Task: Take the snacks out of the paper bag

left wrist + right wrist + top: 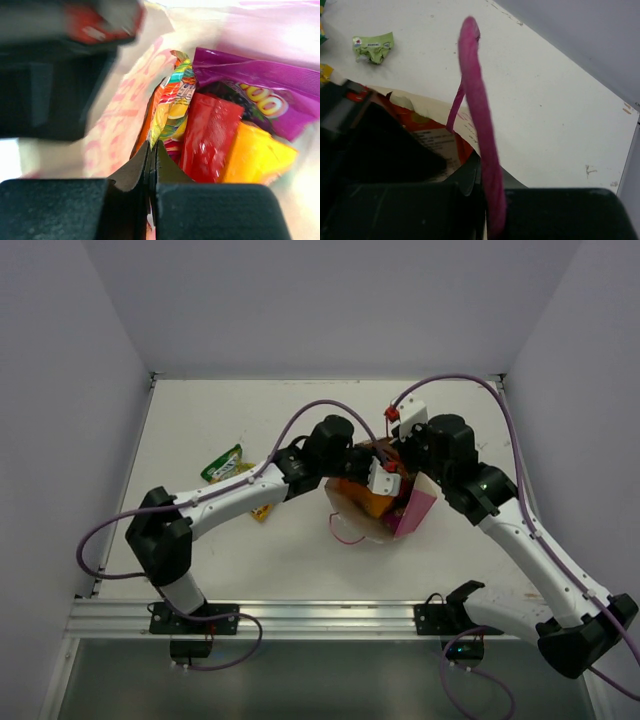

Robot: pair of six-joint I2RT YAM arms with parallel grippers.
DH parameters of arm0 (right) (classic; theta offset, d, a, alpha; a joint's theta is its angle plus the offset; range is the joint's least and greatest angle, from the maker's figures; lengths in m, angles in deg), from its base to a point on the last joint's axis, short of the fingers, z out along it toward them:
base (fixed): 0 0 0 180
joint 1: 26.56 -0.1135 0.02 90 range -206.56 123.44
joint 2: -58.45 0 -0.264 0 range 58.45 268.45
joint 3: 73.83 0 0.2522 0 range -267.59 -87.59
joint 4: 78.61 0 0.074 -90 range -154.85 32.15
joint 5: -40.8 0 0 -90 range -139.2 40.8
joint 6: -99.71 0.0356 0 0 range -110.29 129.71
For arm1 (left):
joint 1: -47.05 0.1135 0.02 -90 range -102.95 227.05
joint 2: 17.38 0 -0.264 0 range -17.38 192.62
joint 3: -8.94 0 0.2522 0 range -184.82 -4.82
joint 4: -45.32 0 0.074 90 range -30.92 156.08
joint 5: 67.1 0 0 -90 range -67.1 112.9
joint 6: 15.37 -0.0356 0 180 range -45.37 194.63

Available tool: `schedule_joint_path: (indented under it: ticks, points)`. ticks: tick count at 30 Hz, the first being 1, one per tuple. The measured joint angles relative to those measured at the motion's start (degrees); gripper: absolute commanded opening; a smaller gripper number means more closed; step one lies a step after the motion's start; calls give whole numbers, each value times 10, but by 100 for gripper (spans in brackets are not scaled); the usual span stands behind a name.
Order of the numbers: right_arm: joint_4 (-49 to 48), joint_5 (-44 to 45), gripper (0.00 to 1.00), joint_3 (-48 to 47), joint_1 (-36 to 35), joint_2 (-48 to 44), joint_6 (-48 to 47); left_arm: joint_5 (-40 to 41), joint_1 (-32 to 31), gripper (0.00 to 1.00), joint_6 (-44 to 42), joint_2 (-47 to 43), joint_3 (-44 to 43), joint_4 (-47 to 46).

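The paper bag (418,510) stands tilted at mid-table with its mouth open, and both grippers are at it. Inside the bag, in the left wrist view, a purple packet (260,85), a red packet (210,135), an orange-yellow packet (255,155) and a multicoloured packet (172,105) lie packed together against the cream printed wall (120,115). My left gripper (152,149) is down in the bag, shut, its tips pinching the lower edge of the multicoloured packet. My right gripper (490,200) is shut on the bag's cream rim, behind the pink cord handle (477,115).
A green-yellow packet (222,462) and a small yellow wrapper (262,511) lie on the table left of the bag, under the left arm. A crumpled pale green wrapper (372,46) lies there too. Grey walls enclose the table on three sides.
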Motion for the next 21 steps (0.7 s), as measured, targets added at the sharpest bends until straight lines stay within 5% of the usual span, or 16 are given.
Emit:
schedule_joint_path:
  ticks: [8,13,21]
  points:
    - [-18,43,0,11,3,1,2,8,-1,0,20,-193,38,31]
    - [-21,70,0,12,12,1,9,119,7,0,68,-320,83,22]
    - [-21,84,0,15,15,1,20,302,156,0,174,-328,167,3]
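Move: The left hand already pinches a striped snack inside the bag. The green pouch on the table, by the drop area, lies about 24 cm to its left, 11 cm ahead and 21 cm below. The yellow pouch is some 28 cm left and level with it fore-and-aft; the large green-yellow pouch is 34 cm left, 5 cm ahead. From the right hand, still gripping the bag's rim, the green pouch is roughly 25 cm left and 9 cm ahead. Left hand lifts the pinched snack some 17 cm out of the bag, swings about 23 left, then dips. ##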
